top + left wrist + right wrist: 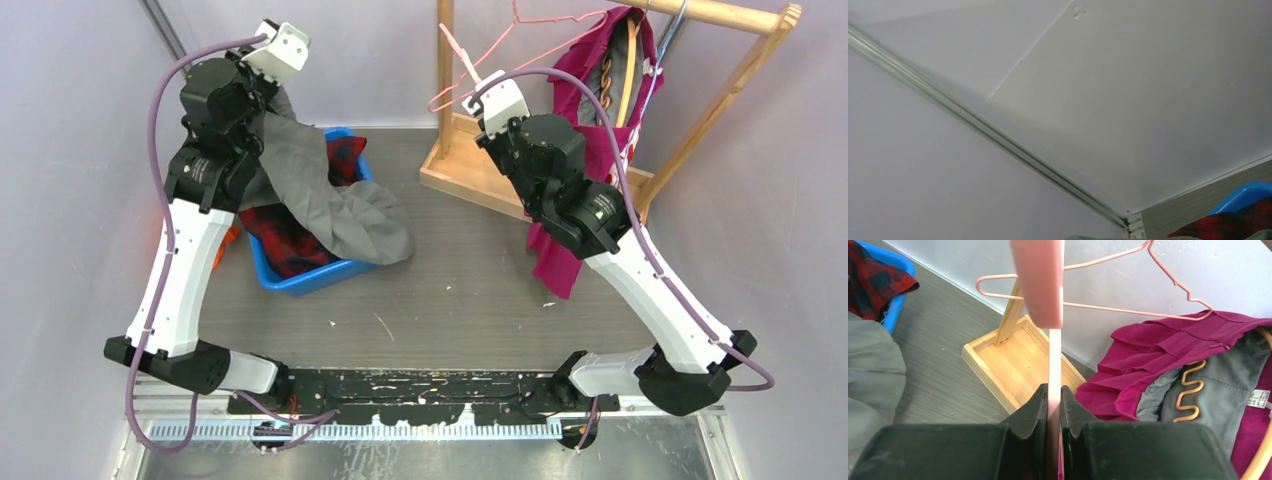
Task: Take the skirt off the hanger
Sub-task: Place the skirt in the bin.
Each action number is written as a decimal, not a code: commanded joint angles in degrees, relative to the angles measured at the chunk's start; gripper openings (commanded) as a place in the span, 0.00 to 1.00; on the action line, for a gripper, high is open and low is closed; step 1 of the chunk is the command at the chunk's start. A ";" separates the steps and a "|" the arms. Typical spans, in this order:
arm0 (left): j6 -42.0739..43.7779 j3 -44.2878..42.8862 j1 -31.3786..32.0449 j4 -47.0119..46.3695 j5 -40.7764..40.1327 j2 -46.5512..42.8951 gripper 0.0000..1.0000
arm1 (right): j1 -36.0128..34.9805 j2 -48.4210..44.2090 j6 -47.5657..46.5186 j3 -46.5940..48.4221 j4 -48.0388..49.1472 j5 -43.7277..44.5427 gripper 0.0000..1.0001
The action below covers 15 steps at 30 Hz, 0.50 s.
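Note:
A grey skirt (330, 195) hangs from my raised left gripper (268, 98) and drapes over the blue bin (300, 280). That gripper's fingers are hidden under its wrist. In the left wrist view only a sliver of the grey skirt (1098, 238) shows at the bottom edge. The bare pink wire hanger (530, 40) hooks on the wooden rack's rod. My right gripper (1054, 390) is shut on the pink hanger's clip strip (1038, 280), which stands upright between the jaws. The skirt hangs apart from the pink hanger (1128, 307).
The wooden rack (470, 170) stands at the back right. A magenta pleated garment (590, 100) and a grey one (1228, 385) hang from it on a curved orange hanger. Red plaid cloth (285, 240) lies in the bin. Walls close in on the left and right.

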<state>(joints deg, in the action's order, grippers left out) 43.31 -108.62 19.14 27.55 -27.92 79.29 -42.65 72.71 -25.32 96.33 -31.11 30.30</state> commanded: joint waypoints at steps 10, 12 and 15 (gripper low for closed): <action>7.70 -10.06 -5.39 -12.28 -6.65 3.25 0.00 | 2.47 -0.21 1.61 1.37 5.27 -2.50 0.01; 6.68 -9.01 -5.37 -12.56 -6.52 3.98 0.00 | 2.80 -0.17 1.67 1.03 5.52 -2.62 0.01; 6.70 -8.08 -5.37 -13.66 -6.50 5.59 0.00 | 3.70 -0.11 2.03 0.62 5.53 -2.79 0.01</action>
<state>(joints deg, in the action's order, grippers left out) 50.13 -116.55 13.80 20.14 -34.09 82.94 -39.99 73.17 -24.38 96.31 -30.39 28.10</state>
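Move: The left hand, gripping the grey skirt, is high over the bin: the bin's middle is roughly 47 cm below it, about 4 cm to its right and 3 cm back. The red plaid skirt lies in the bin at about the same spot. The orange cloth is some 19 cm to the left and 5 cm back, at table level. From the right hand, holding the empty pink hanger, the bin is about 32 cm left, 2 cm ahead and 40 cm below. Up and to the left in equal measure, about 6 cm each way, the left hand goes away from the bin's middle towards the left wall, drawing the hanging skirt along and slowing to a stop at the end. The wrist swings some 10 degrees counter-clockwise and tips its fingers up by about as much, and the shut fingers keep their pinch on the skirt's top. ##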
